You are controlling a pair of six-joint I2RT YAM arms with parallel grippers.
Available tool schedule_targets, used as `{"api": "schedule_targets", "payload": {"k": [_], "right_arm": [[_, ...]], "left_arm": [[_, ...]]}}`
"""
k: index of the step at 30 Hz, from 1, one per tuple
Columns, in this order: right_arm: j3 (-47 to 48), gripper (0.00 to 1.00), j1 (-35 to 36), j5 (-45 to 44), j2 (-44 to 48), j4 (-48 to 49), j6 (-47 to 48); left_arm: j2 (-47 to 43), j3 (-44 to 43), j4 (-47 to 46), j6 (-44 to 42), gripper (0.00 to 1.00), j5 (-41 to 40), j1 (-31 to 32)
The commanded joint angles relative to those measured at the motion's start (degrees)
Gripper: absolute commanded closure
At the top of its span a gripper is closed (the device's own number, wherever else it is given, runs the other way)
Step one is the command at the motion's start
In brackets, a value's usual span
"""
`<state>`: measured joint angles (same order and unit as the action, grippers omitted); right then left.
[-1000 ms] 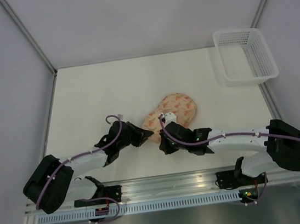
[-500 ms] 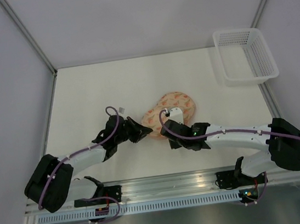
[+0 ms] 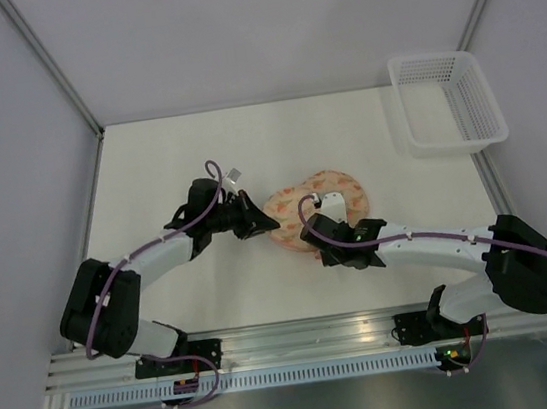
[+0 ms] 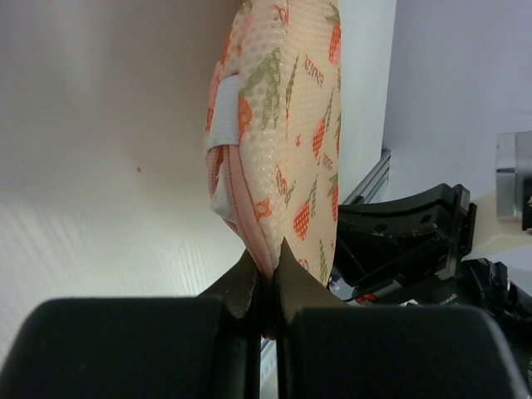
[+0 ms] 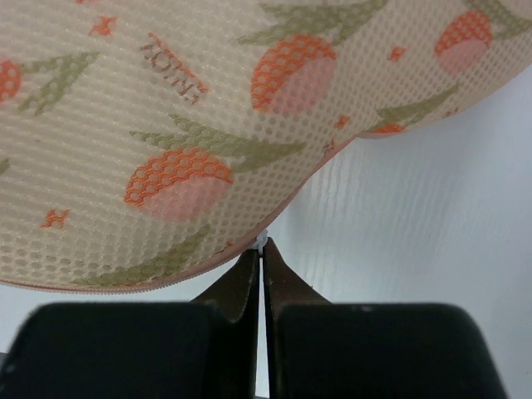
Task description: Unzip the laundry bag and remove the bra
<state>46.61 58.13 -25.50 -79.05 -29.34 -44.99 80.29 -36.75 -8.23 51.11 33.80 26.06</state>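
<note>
The laundry bag, peach mesh with an orange-red fruit print, stands tilted up on its edge at the middle of the table. My left gripper is shut on the bag's pink zipper rim at its left end. In the left wrist view the bag rises straight up from the left gripper. My right gripper is shut on the small white zipper pull at the lower edge of the bag. The zipper seam looks closed there. The bra is hidden.
A white plastic mesh basket stands at the back right corner of the table. Grey walls close the table in on the left, far and right sides. My right arm's black wrist shows close behind the bag.
Both grippers have moved away from the near edge, keeping hold of the bag. The bag has been lifted and tipped more onto its edge, and has shifted slightly to the right.
</note>
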Motion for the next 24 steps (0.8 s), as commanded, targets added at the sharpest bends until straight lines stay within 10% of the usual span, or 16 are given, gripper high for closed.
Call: {"api": "schedule_targets", "payload": {"k": [1,7,9,11,24], "right_arm": [[-1.1,1.0,-0.6,-1.8,0.4,-0.1,1.1],[-1.8,1.0,-0.6,-0.3,2.1,1.4,1.3],[-2.0,1.0,-0.6,0.2,2.6,2.2,1.4],[-2.0,1.0,-0.6,0.5,2.8,2.7,1.5],[-1.4,1.0,-0.7,10.1,-0.3,14.4,3.0]], "left_arm": [[5.7,-7.9,1.3,-8.6,0.98,11.9,-0.1],[19.2,-18.2,4.0,-10.2,0.81,11.1,-0.1],[21.6,-19.3,3.0,-8.1,0.45,9.1,-0.1],[22.0,-20.2,2.3,-6.5,0.32,6.4,-0.1],[-7.3,6.0,3.8,18.3,0.21,-16.6,2.8]]}}
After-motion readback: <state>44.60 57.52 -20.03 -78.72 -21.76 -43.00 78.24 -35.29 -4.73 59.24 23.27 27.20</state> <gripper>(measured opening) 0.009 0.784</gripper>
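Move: The left hand is still pinching the laundry bag's left end; the bag's middle lies about 10 cm to its right, 3 cm ahead and 5 cm lower. The zipper pull, held in the right fingers, sits some 12 cm to the left hand's right and 5 cm nearer the base, about 5 cm below. From the right hand, the bag's middle is about 8 cm ahead, 1 cm left and 3 cm below. Left fingers spread, freeing the bag's end, while sweeping 5 cm forward-right and down, then back-left; right keeps pinching. ##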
